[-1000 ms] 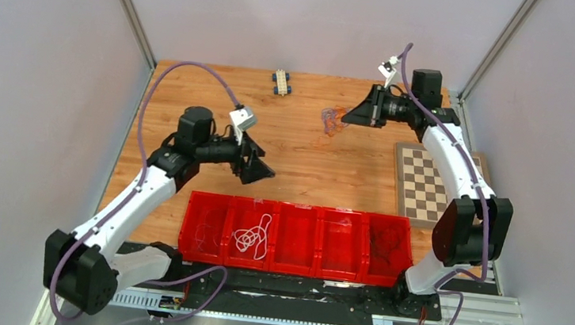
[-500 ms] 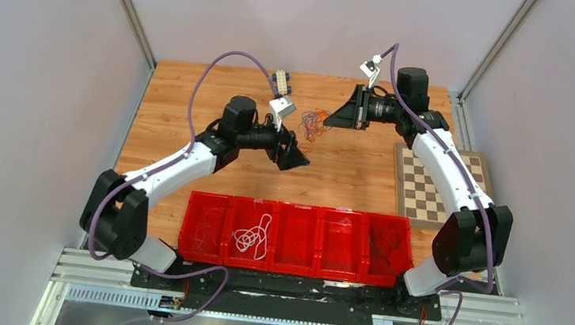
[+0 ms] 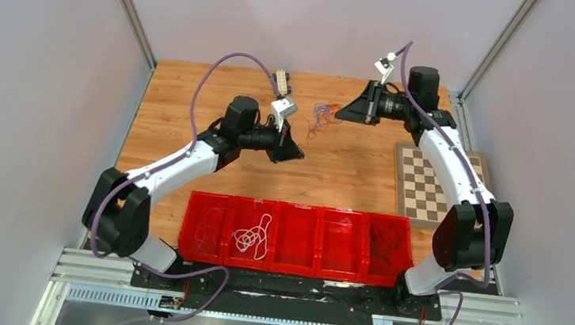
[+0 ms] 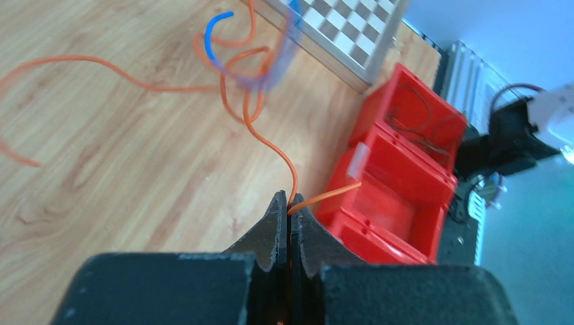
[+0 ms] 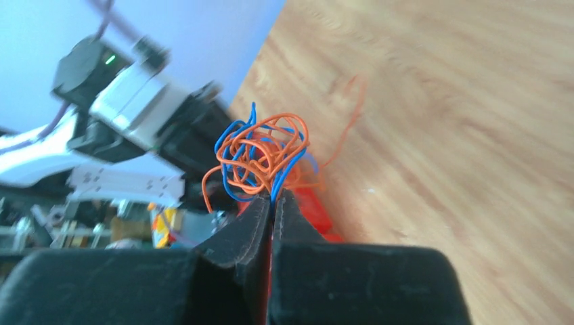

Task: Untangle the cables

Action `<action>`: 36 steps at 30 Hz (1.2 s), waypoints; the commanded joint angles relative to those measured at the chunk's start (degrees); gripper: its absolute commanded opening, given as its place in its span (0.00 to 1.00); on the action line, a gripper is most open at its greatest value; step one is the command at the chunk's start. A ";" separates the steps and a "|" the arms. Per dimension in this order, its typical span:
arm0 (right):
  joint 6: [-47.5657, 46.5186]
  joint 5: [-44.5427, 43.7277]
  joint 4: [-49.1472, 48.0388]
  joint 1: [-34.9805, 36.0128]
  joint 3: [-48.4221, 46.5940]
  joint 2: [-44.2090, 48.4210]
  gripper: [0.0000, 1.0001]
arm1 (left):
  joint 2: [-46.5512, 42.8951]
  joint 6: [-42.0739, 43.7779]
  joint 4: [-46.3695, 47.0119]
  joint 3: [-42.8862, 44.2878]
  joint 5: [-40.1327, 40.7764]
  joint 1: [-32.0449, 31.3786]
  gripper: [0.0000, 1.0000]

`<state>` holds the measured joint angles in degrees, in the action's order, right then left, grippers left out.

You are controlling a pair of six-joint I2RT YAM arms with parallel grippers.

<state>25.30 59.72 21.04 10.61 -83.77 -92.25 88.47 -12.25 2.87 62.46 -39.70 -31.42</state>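
Note:
A small knot of orange and blue cables [image 3: 322,115] hangs above the far middle of the wooden table, between my two grippers. My right gripper [image 3: 340,113] is shut on the knot [image 5: 264,154], with blue and orange strands pinched between its jaws [image 5: 273,198]. My left gripper [image 3: 299,154] is shut on one orange cable [image 4: 267,142] that runs from its tips [image 4: 290,202] up to the blurred blue and orange tangle [image 4: 254,57]. A white cable [image 3: 252,234] lies in the red tray's second bin, and a dark cable [image 3: 386,242] lies in its right bin.
A red tray [image 3: 293,268] with several bins stands at the near edge. A checkerboard [image 3: 429,184] lies at the right. A small toy block [image 3: 281,81] sits at the far edge. Grey walls close in both sides.
My left arm swung right towards the knot and closed on an orange strand. My right gripper carried the knot left, then drew back to the right, stretching the strand.

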 commanded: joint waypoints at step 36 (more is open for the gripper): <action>-12.12 -14.72 -2.21 -31.23 -2.01 -2.16 0.00 | -27.80 50.73 -57.15 -15.31 -8.17 57.86 0.00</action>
<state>15.05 46.39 20.69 -18.33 -83.29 -94.28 58.70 31.90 -50.52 46.22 -48.90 20.69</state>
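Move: My left hand holds the orange cable's end. The cable bundle hangs about 7 cm ahead of it, 7 cm to its right and 6 cm higher. The red tray's left bin lies some 14 cm back and 25 cm to its left, the white cable about 15 cm back and 12 cm left, both roughly 17 cm below. From my right hand, which pinches the bundle, its middle is 4 cm left, 1 cm ahead and 2 cm lower; the chessboard lies some 34 cm right, level fore and aft, 28 cm down. I pull my hands wide apart with both grippers kept shut. The left takes the orange end nearly 30 cm left, coming back about 8 cm early on and then sinking 6 cm towards the left bin's far edge, turning counter-clockwise. My right carries the bundle about 24 cm right and 10 cm forward towards the far right corner, fast at first, then easing, swinging clockwise some 35 degrees. ##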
